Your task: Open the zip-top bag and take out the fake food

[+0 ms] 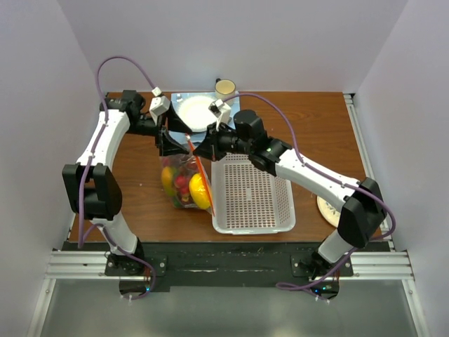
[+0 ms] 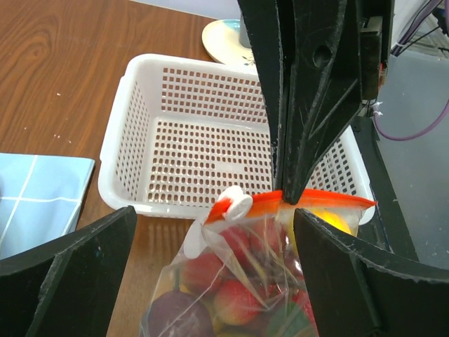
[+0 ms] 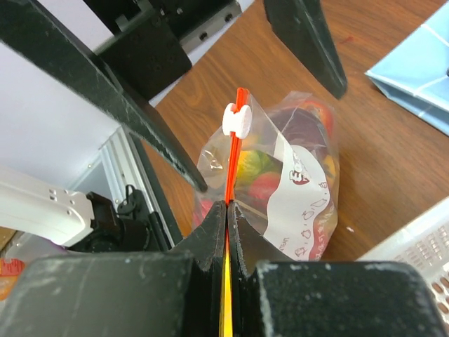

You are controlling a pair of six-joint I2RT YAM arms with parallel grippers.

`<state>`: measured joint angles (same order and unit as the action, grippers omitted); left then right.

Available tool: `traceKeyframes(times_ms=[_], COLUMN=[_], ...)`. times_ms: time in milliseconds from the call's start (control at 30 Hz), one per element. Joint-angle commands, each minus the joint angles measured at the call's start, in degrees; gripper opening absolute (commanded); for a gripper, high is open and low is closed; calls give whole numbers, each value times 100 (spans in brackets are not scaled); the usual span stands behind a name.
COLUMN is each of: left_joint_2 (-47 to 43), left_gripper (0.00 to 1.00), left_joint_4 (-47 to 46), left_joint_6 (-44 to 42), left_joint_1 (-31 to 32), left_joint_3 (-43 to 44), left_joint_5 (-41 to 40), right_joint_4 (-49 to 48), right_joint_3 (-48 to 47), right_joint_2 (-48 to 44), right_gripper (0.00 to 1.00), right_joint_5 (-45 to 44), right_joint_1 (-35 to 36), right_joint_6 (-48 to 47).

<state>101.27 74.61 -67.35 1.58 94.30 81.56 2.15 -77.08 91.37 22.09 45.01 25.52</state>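
Note:
The zip-top bag [image 1: 184, 184] stands on the table left of the white basket, full of fake food [image 1: 199, 191] in yellow, red, maroon and green. My right gripper [image 1: 198, 149] is shut on the bag's orange-red zip strip [image 3: 233, 151], holding the top edge up; the white slider [image 3: 236, 119] sits just beyond its fingertips [image 3: 210, 225]. My left gripper [image 1: 172, 146] is wide open, its fingers [image 2: 84, 260] on either side of the bag's top [image 2: 231, 281] and touching nothing. The slider [image 2: 235, 206] lies between them, with the fake food [image 2: 238, 298] below.
The white basket [image 1: 252, 223] stands right of the bag, also seen in the left wrist view [image 2: 126, 175]. A white plate [image 1: 193, 112] on a blue cloth [image 2: 35, 196] and a cup [image 1: 225, 88] are at the back. A saucer [image 1: 326, 207] lies at the right.

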Motion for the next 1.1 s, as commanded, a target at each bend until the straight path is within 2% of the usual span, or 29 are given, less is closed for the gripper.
traceKeyframes(times_ms=[0,133,233,267,333,367,533,567,733,800,900,933,967,1033,1067], left_joint_2=[-3,68,77,77,-37,-90,-345,-371,-407,-468,-643,-688,-731,-855,-898], left_gripper=[100,97,77,63,48,35,15,9,0,0,0,0,0,0,0], left_joint_4=[80,80,80,89,89,89,80,80,89,80,89,80,80,80,80], left_joint_6=[-304,-393,-349,-305,-270,-261,-173,-173,72,265,328,345,363,416,407], left_joint_1=[26,26,26,26,-17,-53,-412,-448,-501,-554,-642,-642,-642,-642,-651], left_joint_3=[63,-87,-140,-131,-149,-158,-123,-96,114,298,378,378,361,308,273], left_joint_5=[238,176,150,28,-148,-323,-571,-597,-624,-764,-975,-1071,-1255,-1431,-1589], right_joint_4=[-338,-364,-278,-251,-233,-111,-136,-162,-189,-119,-31,-66,-75,-101,-145], right_joint_3=[-448,-466,-457,-440,-352,-326,-150,-132,-158,-263,-649,-842,-922,-1072,-1064], right_joint_2=[56,-5,-58,-93,-163,-242,-322,-304,-129,81,380,564,635,741,733], right_gripper=[0,0,0,0,0,0,0,0,0,0,0,6,39,70,98], right_joint_5=[208,165,16,-46,-186,-318,-442,-433,-722,-977,-821,-620,-496,-241,-188], right_joint_1=[95,104,113,113,113,104,104,113,113,104,104,95,95,104,104], right_joint_6=[59,76,24,-20,-152,-196,-302,-293,-214,-336,-355,-337,-328,-337,-459])
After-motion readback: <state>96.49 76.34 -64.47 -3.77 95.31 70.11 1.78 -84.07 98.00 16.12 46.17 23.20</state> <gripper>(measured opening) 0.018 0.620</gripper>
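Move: The bag's slider corner sits almost between the left hand's open fingers, about 1 cm back, 1 cm right and 1 cm below. From the right hand, which pinches the orange zip strip, it is roughly 3 cm ahead, 2 cm left and 2 cm up. The yellow fruit hangs about 12 cm back, 2 cm right and 9 cm below the right hand; the white basket is some 24 cm right, 14 cm back and 20 cm down. Left fingers pinch the slider corner, drawing left about 5 cm; right hand follows forward-left and releases the strip. ##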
